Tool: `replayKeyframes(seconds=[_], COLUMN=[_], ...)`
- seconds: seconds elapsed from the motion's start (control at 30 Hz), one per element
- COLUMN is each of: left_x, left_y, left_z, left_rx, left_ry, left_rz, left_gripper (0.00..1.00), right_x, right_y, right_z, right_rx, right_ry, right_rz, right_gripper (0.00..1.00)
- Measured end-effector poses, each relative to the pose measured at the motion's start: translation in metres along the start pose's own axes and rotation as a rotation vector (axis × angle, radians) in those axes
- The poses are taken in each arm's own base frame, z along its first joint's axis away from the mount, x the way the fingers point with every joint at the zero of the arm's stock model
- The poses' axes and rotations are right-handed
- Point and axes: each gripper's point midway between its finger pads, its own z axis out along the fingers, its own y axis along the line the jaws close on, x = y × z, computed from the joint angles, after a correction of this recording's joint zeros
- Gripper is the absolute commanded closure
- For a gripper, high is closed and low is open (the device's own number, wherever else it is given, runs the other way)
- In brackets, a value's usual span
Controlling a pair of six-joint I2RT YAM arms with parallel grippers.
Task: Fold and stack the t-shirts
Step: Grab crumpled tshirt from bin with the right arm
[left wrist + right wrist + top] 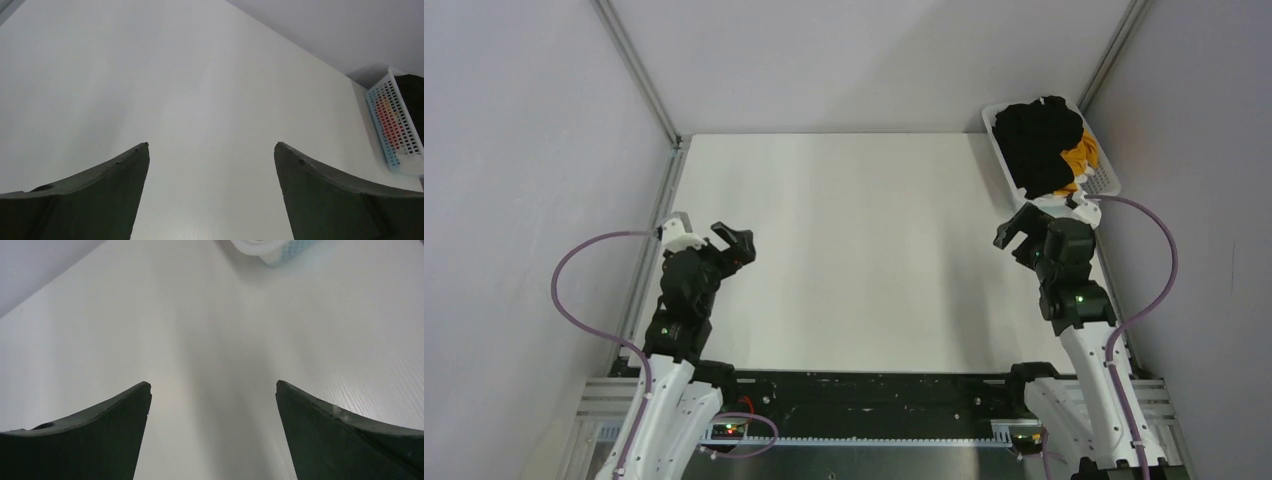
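A crumpled black t-shirt (1036,140) fills the white lattice basket (1106,175) at the table's far right corner. A mustard-yellow t-shirt (1081,155) shows beneath it at the basket's right side. In the left wrist view the basket (395,125) shows red and yellow cloth through its wall. My left gripper (736,243) is open and empty above the left side of the table, and shows again in the left wrist view (211,150). My right gripper (1016,228) is open and empty just in front of the basket, and its wrist view (212,390) shows only bare table between the fingers.
The white table (864,250) is bounded by grey walls on the left, right and back. The basket's corner (262,251) sits at the top of the right wrist view. The arm bases and a metal rail (864,400) lie along the near edge.
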Motion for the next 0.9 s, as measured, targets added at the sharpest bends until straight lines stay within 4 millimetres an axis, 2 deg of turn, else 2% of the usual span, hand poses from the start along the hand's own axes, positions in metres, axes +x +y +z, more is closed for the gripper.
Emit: replayKeyframes(seconds=[0.1,0.2,0.33,0.47,0.53,0.77,0.9], left_x=[0.002,0.003,0.002,0.0,0.0,0.006,0.006], left_y=[-0.002,-0.005,-0.008,-0.009,-0.009,-0.006,-0.005], left_z=[0.0,-0.001,-0.003,-0.005,-0.005,-0.005,-0.005], left_rx=[0.014,0.028,0.046,0.053,0.053,0.045,0.039], left_ry=[0.011,0.017,0.015,0.006,0.004,0.016,0.015], left_rz=[-0.001,-0.002,-0.004,-0.006,-0.008,-0.011,-0.011], left_gripper=[0.02,0.02,0.02,0.02,0.01,0.02,0.02], right_x=[-0.01,-0.028,-0.061,-0.112,-0.122,-0.128,-0.124], right_y=[0.013,0.028,0.036,0.042,0.04,0.019,0.011], right_z=[-0.002,-0.001,0.017,0.059,0.084,0.173,0.214], right_rx=[-0.068,-0.132,-0.129,-0.095,-0.068,0.104,0.165], right_ry=[-0.034,-0.103,-0.16,-0.23,-0.24,-0.23,-0.215], right_rz=[-0.012,-0.026,-0.023,0.007,0.022,0.063,0.067], right_gripper=[0.01,0.0,0.01,0.0,0.01,0.01,0.01])
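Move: The black t-shirt heaped in the white bin lies about 27 cm ahead of the right hand, 11 cm to its right and some 14 cm lower. The bin's middle is about 26 cm ahead, 16 cm right and 18 cm below. The orange t-shirt shows roughly 12 cm to the right of the black one, about level with it in reach. From the left hand, the black t-shirt is about 28 cm ahead and 78 cm to the right. With its fingers kept wide open, the right arm swings out some 23 cm forward and about 7 cm to the right towards the black t-shirt, rising about 8 cm on the way and then sinking nearly all of that again over the bin's left rim. The wrist first tips the fingers up by a good 10 degrees, then eases half of that back while turning about 15 degrees clockwise towards the cloth, still descending at the end with no touch to be seen. ##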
